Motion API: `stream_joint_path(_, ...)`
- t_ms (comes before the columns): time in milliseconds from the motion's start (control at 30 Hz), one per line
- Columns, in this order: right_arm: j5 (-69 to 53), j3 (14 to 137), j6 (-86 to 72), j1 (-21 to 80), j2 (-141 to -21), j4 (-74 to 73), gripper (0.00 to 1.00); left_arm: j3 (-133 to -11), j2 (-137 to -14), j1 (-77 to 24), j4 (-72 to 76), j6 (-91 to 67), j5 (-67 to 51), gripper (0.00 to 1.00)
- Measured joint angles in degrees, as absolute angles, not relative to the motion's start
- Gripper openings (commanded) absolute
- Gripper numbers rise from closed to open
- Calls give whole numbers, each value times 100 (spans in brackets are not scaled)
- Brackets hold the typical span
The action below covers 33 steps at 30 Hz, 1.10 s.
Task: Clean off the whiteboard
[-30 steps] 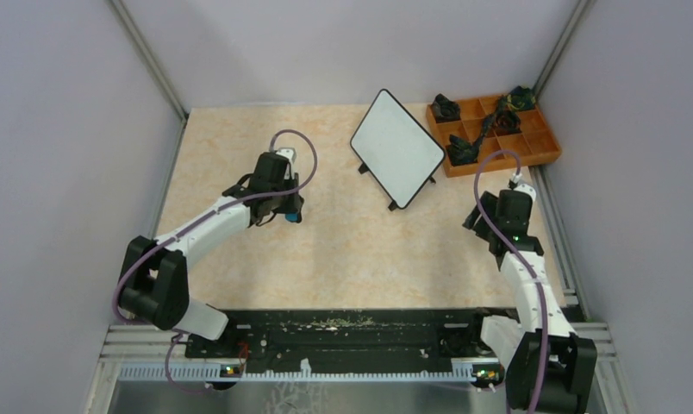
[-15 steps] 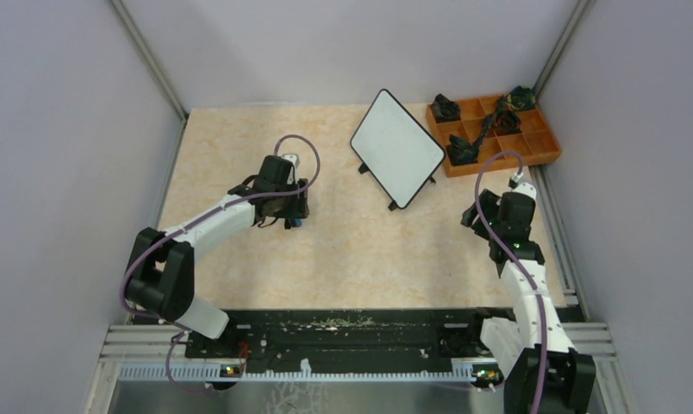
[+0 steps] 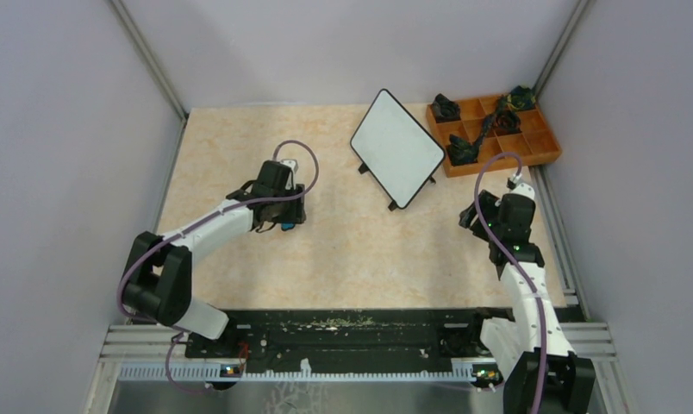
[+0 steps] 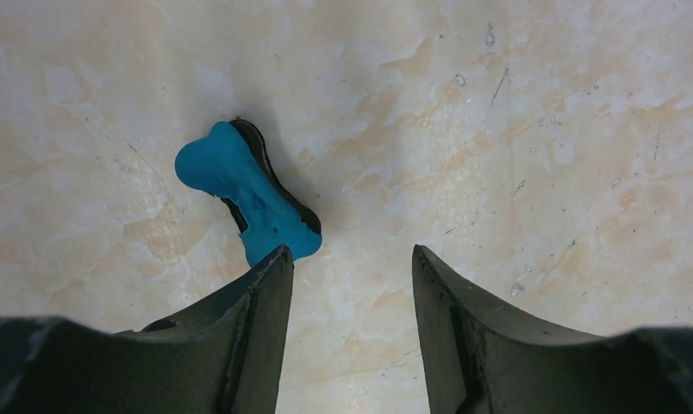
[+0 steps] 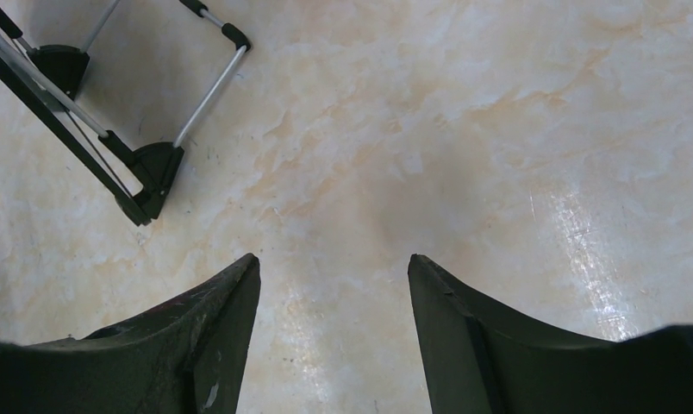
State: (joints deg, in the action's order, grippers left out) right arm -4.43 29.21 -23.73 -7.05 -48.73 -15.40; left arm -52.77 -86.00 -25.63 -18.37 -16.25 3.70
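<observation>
The whiteboard stands tilted on its black feet at the back middle. Its face looks blank white from above. Two feet and the frame's lower edge show in the right wrist view. A blue eraser with a black underside lies flat on the table; it also shows in the top view. My left gripper is open and empty just above the table, its left fingertip at the eraser's near end. My right gripper is open and empty over bare table, right of the whiteboard's feet.
An orange compartment tray with black parts in several cells stands at the back right, beside the whiteboard. Grey walls close in the table on three sides. The right arm stands near the right wall.
My left gripper has shifted a little nearer and lower, and the blue eraser now lies on the table at its tip. The right gripper has drawn back slightly. The whiteboard has not moved.
</observation>
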Motion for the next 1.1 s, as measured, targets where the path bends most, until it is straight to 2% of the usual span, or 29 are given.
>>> stream_joint_path(200,-478,2869,-2377,-705,-4842,-1496,63,-5041,-8298,-2565,-1791,-1664,751,63)
stream_joint_path(400,-598,2746,-2375,-705,-4840,-1323,64,-5048,-8217,-2565,-1455,-1507,1516,72)
stream_joint_path(600,-707,2499,-2362,-703,-4698,-1105,64,-4670,-8095,-2563,-340,-1085,2141,77)
stream_joint_path(967,-735,2429,-2370,-692,-4600,-982,67,-3288,-7083,-2307,1592,-556,1962,84)
stream_joint_path(1100,-633,2630,-2467,-659,-5078,-1203,63,-3159,-6893,-2274,1828,-622,1940,86)
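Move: The released eraser lies on the table some 4 cm to the left of the left hand, about 1 cm ahead and 3 cm below it. The whiteboard's middle stands about 13 cm ahead, 22 cm to this hand's right and 7 cm above it; the board's nearest foot is roughly 14 cm ahead, 15 cm to the right, on the table. From the idle right hand, the eraser is about 41 cm to the left, 4 cm ahead and 8 cm below. With the eraser already let go beside its left finger, the left hand retreats from it: leftward and forward while rising, then mostly up with less leftward drift, about 7 cm up, 6 cm left and 3 to 4 cm forward in all. The wrist tips the fingers up some 35 degrees from their steep downward slant, and the fingers open wider. ##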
